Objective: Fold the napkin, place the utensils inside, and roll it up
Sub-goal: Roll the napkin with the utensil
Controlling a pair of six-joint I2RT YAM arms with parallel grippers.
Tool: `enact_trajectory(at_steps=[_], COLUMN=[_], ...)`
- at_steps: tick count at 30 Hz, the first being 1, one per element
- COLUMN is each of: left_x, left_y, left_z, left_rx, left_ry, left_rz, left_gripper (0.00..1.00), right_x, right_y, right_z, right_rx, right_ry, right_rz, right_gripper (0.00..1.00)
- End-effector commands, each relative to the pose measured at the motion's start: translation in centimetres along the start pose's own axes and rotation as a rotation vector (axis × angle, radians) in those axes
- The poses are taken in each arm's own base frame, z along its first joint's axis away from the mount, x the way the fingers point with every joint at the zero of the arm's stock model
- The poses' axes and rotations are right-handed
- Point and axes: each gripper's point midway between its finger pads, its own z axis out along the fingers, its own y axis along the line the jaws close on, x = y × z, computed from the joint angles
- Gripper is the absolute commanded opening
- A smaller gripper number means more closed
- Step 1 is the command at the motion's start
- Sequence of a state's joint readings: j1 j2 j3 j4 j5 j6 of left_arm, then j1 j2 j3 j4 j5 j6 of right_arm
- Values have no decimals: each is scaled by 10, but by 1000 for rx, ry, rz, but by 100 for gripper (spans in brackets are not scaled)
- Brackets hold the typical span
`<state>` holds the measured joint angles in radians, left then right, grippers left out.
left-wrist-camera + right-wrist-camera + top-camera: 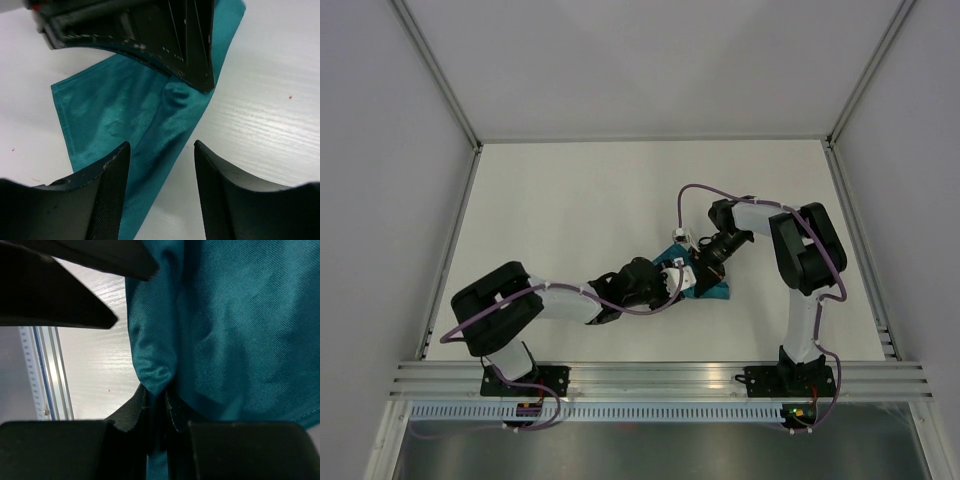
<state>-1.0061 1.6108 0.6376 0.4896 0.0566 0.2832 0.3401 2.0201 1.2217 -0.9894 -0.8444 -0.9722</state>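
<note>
The teal napkin (713,290) lies folded on the white table, mostly covered from above by both grippers. My right gripper (157,392) is shut on a bunched fold of the napkin (240,330). In the left wrist view, my left gripper (160,150) hangs open just over the napkin (115,115). The cloth's long edge runs between its fingertips (119,155) without being pinched. The right gripper's black fingers (175,45) press on the cloth straight ahead of the left one. In the top view the left gripper (680,281) and the right gripper (699,268) meet over the cloth. The utensils are out of view.
Bare white table (590,200) surrounds the napkin. Grey walls close in the back and both sides. An aluminium rail (660,378) with both arm bases runs along the near edge, and the rail (42,370) also shows in the right wrist view.
</note>
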Motion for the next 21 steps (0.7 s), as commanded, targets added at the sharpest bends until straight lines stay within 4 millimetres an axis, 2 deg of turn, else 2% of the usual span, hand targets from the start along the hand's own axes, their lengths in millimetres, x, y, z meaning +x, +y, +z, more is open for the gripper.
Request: enact_trajectory(at_steps=[1, 12, 13, 18, 20, 21], left_x=[-18, -7, 0, 4, 15, 12], left_y=[14, -10, -16, -33, -40, -41], left_z=[15, 40, 41, 42, 42, 43], left_rx=[-51, 61, 91, 176, 216, 225], left_ry=[-33, 39, 61, 86, 130, 132], left_rz=[174, 254, 236, 180, 163, 161], left_gripper=[60, 59, 57, 49, 40, 35], right_x=[35, 41, 41, 41, 41, 41], right_y=[-19, -27, -27, -29, -29, -29], right_z=[10, 11, 11, 9, 9, 9], right_rx=[22, 25, 26, 31, 31, 30], right_ry=[126, 133, 132, 131, 129, 128], right_rz=[-21, 4, 4, 4, 6, 6], right_gripper=[7, 7, 7, 7, 7, 8])
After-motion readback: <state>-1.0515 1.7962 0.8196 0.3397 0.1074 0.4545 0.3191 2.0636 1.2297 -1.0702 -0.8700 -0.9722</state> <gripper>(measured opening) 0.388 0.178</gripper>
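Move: The rolled edge of the napkin runs roughly left to right under the left hand; the spot its fingers go for is about 3 cm to the right, 1 cm back and 4 cm below. The right fingers' hold on that roll is some 8 cm right, 1 cm back and 4 cm down; the flat, unrolled part of the napkin centres about 4 cm ahead and 1 cm right, 5 cm below. From the right hand, the left fingers' spot is about 5 cm left, straight across and level. The left fingers come down astride the napkin roll beside the right gripper and start closing on it, the cloth between their tips by the end. The left hand sinks first, then slides right towards the right fingers while still easing down, about 5 cm in all, turning some 10 degrees clockwise. The right fingers keep their pinch on the roll and draw back about 1.5 cm. ##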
